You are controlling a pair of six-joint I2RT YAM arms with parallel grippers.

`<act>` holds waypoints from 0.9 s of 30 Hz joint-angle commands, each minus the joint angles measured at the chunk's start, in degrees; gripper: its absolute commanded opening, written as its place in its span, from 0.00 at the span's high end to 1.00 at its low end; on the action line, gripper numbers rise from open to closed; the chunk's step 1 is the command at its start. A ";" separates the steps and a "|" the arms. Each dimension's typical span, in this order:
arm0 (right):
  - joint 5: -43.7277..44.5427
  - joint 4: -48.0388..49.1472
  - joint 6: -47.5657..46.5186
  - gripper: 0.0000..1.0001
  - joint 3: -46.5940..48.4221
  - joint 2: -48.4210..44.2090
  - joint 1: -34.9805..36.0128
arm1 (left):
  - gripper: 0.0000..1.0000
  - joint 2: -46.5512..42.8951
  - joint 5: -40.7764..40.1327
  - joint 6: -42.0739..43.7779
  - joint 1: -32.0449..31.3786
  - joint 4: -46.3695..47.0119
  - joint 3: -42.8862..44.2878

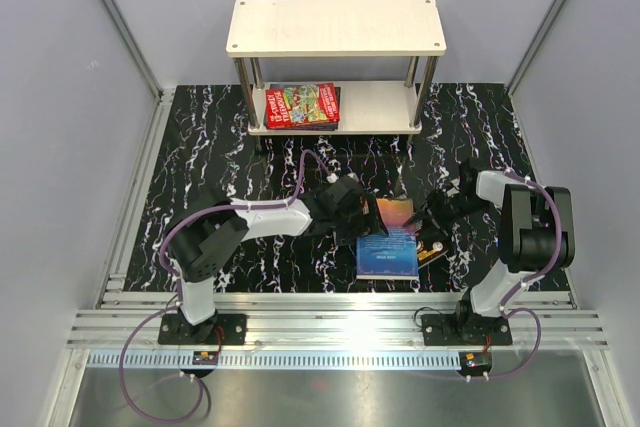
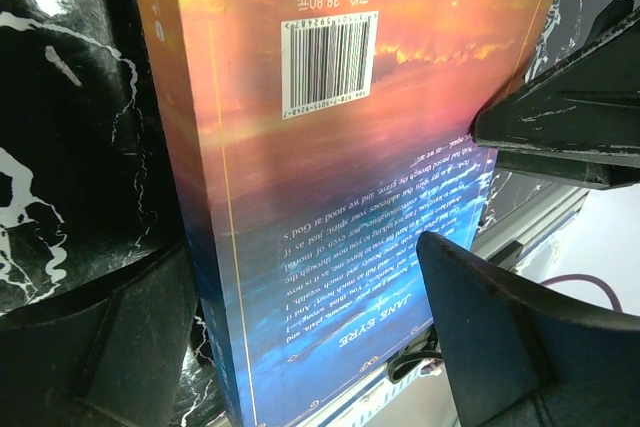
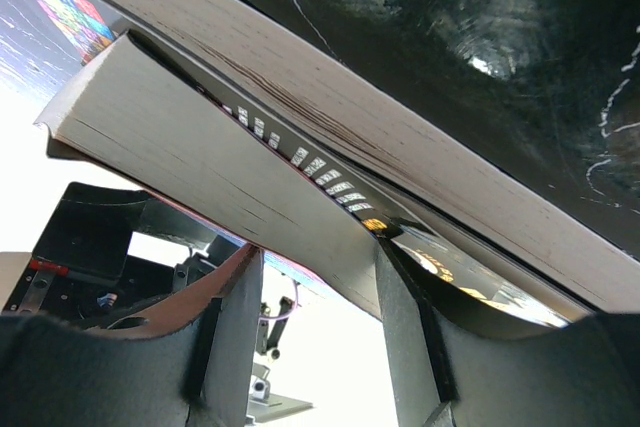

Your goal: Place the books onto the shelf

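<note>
A blue and orange book (image 1: 388, 240) lies tilted on a dark book (image 1: 433, 251) near the front edge of the table, right of the middle. My left gripper (image 1: 360, 213) is open and straddles its spine edge (image 2: 190, 247), with one finger (image 2: 110, 347) beside the spine and the other finger (image 2: 520, 337) over the cover. My right gripper (image 1: 428, 219) is shut on the opposite page edge (image 3: 200, 157), one finger (image 3: 410, 327) wedged between this book and the dark book (image 3: 470, 287). A red book (image 1: 303, 104) lies on the lower board of the shelf (image 1: 335, 25).
The shelf stands at the back on silver posts (image 1: 243, 87). Grey walls close in both sides. Metal rails (image 1: 330, 327) run along the near edge by the arm bases. The right gripper's black fingers (image 2: 570, 117) show close on the right in the left wrist view.
</note>
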 commanded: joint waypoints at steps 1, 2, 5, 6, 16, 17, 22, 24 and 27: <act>8.65 1.31 0.57 0.47 -2.43 4.31 1.81 | 0.14 -4.74 3.86 -0.48 -0.48 14.73 5.66; 8.65 1.39 0.48 0.47 -2.34 4.48 1.81 | 0.14 -5.53 3.77 -0.57 -0.47 14.73 5.57; 8.65 1.40 0.57 0.47 -1.99 4.83 1.81 | 0.16 -6.93 3.77 -0.31 -0.47 14.12 6.01; 8.74 1.48 0.57 0.48 -1.99 4.84 1.81 | 0.18 -6.85 4.12 0.22 -0.47 14.03 6.27; 8.13 2.45 1.01 0.48 -1.99 5.62 1.81 | 0.28 -4.15 12.19 -1.53 -0.48 25.60 5.92; 8.04 2.62 1.18 0.48 -1.99 5.89 1.81 | 0.28 -3.26 13.43 -2.32 -0.56 27.72 5.75; 7.42 2.71 1.36 0.48 -1.64 6.15 1.81 | 0.32 1.05 16.95 -8.30 -0.74 41.77 4.69; 7.42 2.63 1.27 0.48 -1.64 6.24 1.81 | 0.33 1.76 17.39 -8.92 -0.65 43.73 6.00; 7.51 2.28 0.92 0.48 -1.29 6.50 1.81 | 0.36 3.51 18.62 -8.31 -0.74 42.69 9.78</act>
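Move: The orange-and-blue Jane Eyre book has its middle about 4 cm to the left hand's right, 1 cm back and 2 cm below, its spine already between the open fingers. The dark book's middle, under it, is some 6 cm right of the left hand, 1 cm back and 4 cm below. From the right hand, at the page edge, the Jane Eyre book's middle lies about 8 cm left, 4 cm back and roughly level. Left fingers narrow and raise the Jane Eyre spine, up then right about 5 cm; right hand keeps its pinch. ##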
